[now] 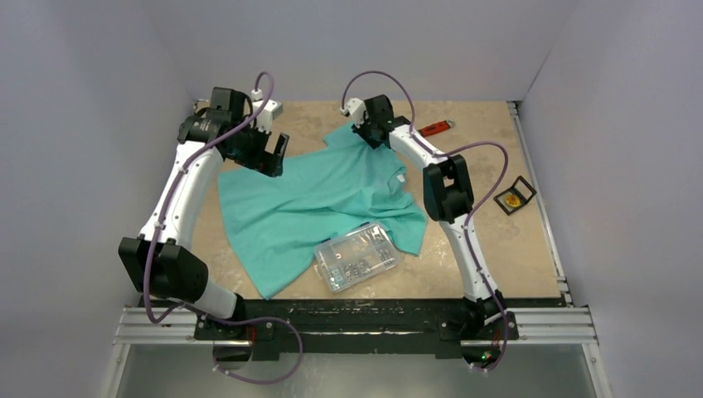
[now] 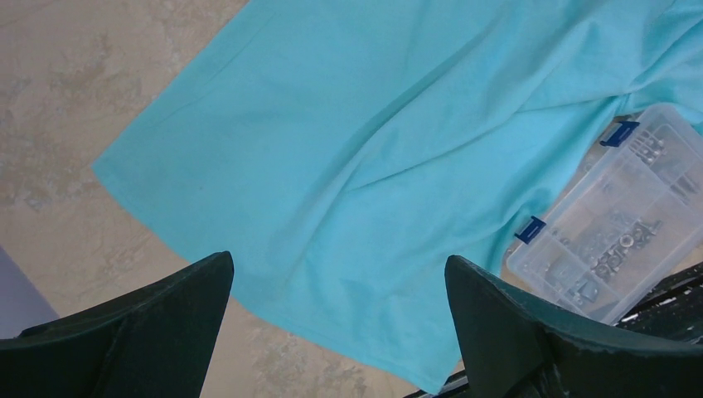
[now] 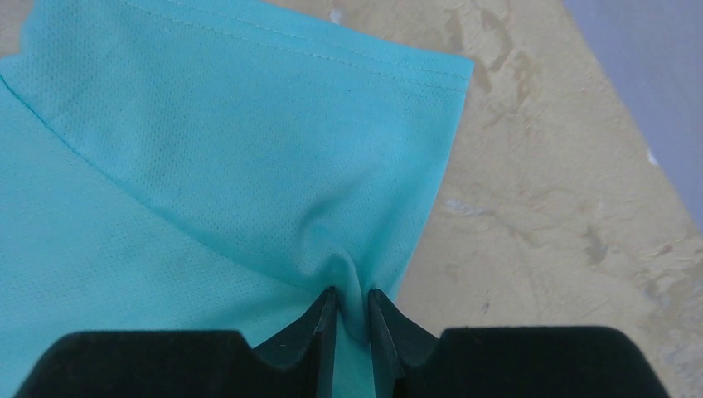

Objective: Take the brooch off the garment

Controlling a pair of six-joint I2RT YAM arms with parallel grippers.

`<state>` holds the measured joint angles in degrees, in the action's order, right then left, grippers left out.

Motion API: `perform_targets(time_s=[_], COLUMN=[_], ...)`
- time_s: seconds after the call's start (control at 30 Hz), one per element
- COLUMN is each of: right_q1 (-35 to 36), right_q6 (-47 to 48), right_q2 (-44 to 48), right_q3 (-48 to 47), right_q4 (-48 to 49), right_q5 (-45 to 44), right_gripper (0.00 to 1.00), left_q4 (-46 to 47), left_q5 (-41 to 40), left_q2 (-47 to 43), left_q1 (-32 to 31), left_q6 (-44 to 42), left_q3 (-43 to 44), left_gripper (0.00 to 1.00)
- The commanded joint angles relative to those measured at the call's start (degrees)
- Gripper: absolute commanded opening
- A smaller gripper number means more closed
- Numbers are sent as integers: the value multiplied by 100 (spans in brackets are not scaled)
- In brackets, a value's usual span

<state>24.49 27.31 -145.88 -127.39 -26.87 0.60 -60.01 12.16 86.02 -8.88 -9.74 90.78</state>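
Observation:
The teal-green T-shirt (image 1: 315, 203) lies spread on the table. My right gripper (image 1: 372, 139) is at its far edge, shut on a pinched fold of the sleeve fabric (image 3: 348, 274); the right wrist view shows my right gripper (image 3: 350, 292) with cloth between the jaws. My left gripper (image 1: 272, 157) hovers open and empty above the shirt's left part; the left wrist view shows my left gripper (image 2: 340, 274) over the hem (image 2: 332, 323). No brooch shows on the shirt. A small round orange-yellow piece (image 1: 514, 200) sits in a black square case right of the shirt.
A clear plastic parts box (image 1: 358, 255) lies on the shirt's near edge and also shows in the left wrist view (image 2: 618, 224). A red-handled wrench (image 1: 435, 128) lies at the far right. A white neck label (image 1: 401, 178) shows. Walls stand on three sides.

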Motion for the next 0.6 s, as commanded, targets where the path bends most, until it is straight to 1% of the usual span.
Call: perform_targets(time_s=[0.0, 0.13, 0.2, 0.4, 0.57], right_q1=[211, 355, 416, 559, 607], right_q6=[695, 1322, 1578, 2374, 2758], right_q2=[-448, -722, -934, -1526, -2001], right_q3=[-313, -369, -545, -1119, -1597], right_q4=[418, 1207, 1513, 2665, 3494], right_q5=[-780, -1145, -1215, -1307, -1150], right_gripper=[24, 24, 24, 24, 24], left_q4=[-146, -170, -154, -244, -248], left_q5=[-400, -538, -562, -574, -724], left_q2=[190, 304, 361, 557, 615], left_q1=[266, 533, 708, 1365, 1657], left_q6=[-198, -276, -267, -212, -294], left_q3=[384, 473, 482, 498, 509], left_gripper=[100, 100, 100, 100, 100])
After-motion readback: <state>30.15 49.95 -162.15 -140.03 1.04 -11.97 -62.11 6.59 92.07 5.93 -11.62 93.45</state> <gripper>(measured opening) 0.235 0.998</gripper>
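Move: The far table edge lies about 12 cm straight ahead of the right hand, which already grips the teal garment and stands about 3 cm above the table. The wrench is some 15 cm to that hand's right and level with it; the component box is about 31 cm back and 4 cm left. For the open left hand, the garment's left corner is roughly 18 cm ahead, 17 cm left and 22 cm below; the component box is 21 cm right and 6 cm back. The garment, still pinched between the right fingertips, is drawn forward and left across the table towards the far edge, about 10 cm in all and nearly level, while that wrist tips up some 30 degrees. The left hand, wide open and empty, swings about 11 cm left towards the garment's left corner, sinking slightly and turning counter-clockwise. ##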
